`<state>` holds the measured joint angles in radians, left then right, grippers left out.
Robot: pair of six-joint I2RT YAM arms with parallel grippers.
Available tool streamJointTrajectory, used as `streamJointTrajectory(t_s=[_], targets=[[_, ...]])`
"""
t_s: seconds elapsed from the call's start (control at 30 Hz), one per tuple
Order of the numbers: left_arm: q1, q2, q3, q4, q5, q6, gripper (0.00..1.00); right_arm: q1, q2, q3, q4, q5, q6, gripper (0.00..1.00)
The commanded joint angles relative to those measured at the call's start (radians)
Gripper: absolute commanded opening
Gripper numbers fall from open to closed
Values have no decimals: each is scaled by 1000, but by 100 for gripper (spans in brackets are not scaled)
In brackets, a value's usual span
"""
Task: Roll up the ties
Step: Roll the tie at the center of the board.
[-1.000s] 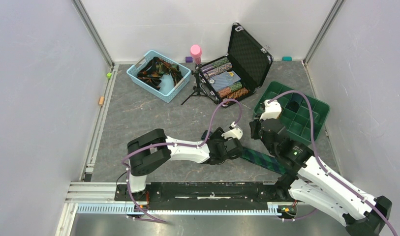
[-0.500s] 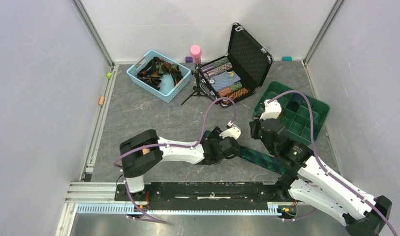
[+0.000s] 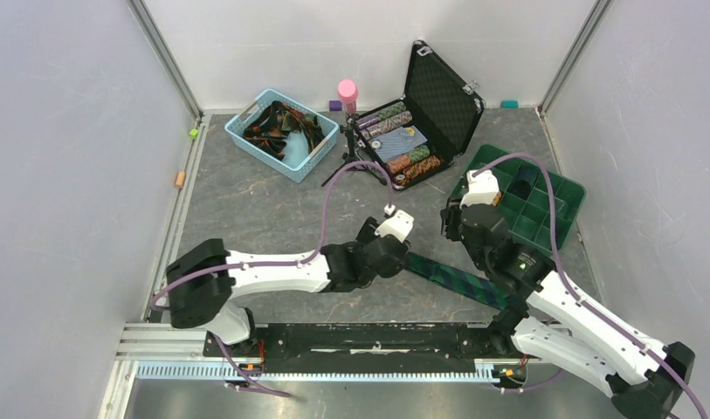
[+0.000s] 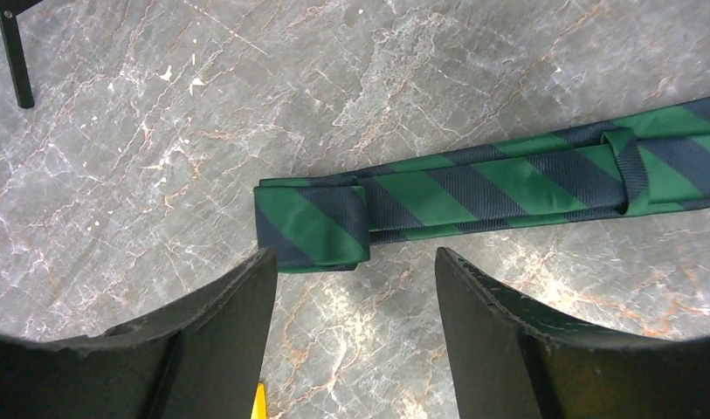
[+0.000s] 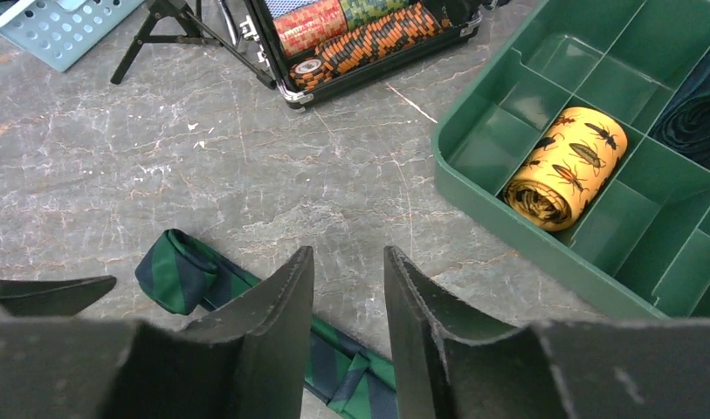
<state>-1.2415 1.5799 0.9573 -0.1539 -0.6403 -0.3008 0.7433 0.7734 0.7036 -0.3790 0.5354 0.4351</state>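
Note:
One of the ties (image 3: 460,279), striped dark green and navy, lies flat on the grey marble floor between the arms. Its left end is folded into a small loose roll (image 4: 312,229), also visible in the right wrist view (image 5: 175,271). My left gripper (image 4: 355,254) is open just short of that rolled end, not touching it. My right gripper (image 5: 348,253) hovers over bare floor behind the tie with a narrow gap between its fingers and nothing in it. A yellow rolled tie (image 5: 565,166) with an insect print sits in one compartment of the green tray (image 5: 473,188).
A blue basket (image 3: 320,144) at the back left holds several loose ties. An open black case (image 3: 443,96) of chips stands at the back centre, with a small tripod (image 3: 347,157) topped in pink beside it. The green tray (image 3: 556,218) lies at the right.
My left gripper has risen from the tie's rolled end, opening wider. The right gripper's fingers have parted.

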Motion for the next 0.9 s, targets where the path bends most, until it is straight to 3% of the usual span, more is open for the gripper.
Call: streamJointTrajectory(t_s=[0.0,0.17,0.37,0.6,0.87], targets=[[71,-150,-62,40,73,-86,73,-4,55,68,17,8,-58,48],[253,-334,-159,28,191,-153,75,-4,192,128,49,-195,-201,72],[539,-478,-220,-63,357,-230,84,14,464,211,97,-508,-309,91],[802,-579,-315,-117,516,-333,95,91,747,285,185,-633,-391,98],[853,-649,-362,-137,543,-337,96,116,890,355,209,-656,-426,98]])
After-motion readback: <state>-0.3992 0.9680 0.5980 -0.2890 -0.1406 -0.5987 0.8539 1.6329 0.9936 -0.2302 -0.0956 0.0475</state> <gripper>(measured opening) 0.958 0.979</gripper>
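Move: The rolled end of the tie lies about 17 cm left of the right hand, 1 cm back and some 18 cm below. A yellow block sits about 11 cm left of the roll and 7 cm nearer the bases; the green tray is roughly 21 cm right of the right hand and 12 cm ahead, 17 cm lower. From the left hand the roll is some 3 cm ahead, 2 cm left and 7 cm below. As the left withdraws leftward, the right sweeps 18 cm left and 14 down to the roll, opening wide. ##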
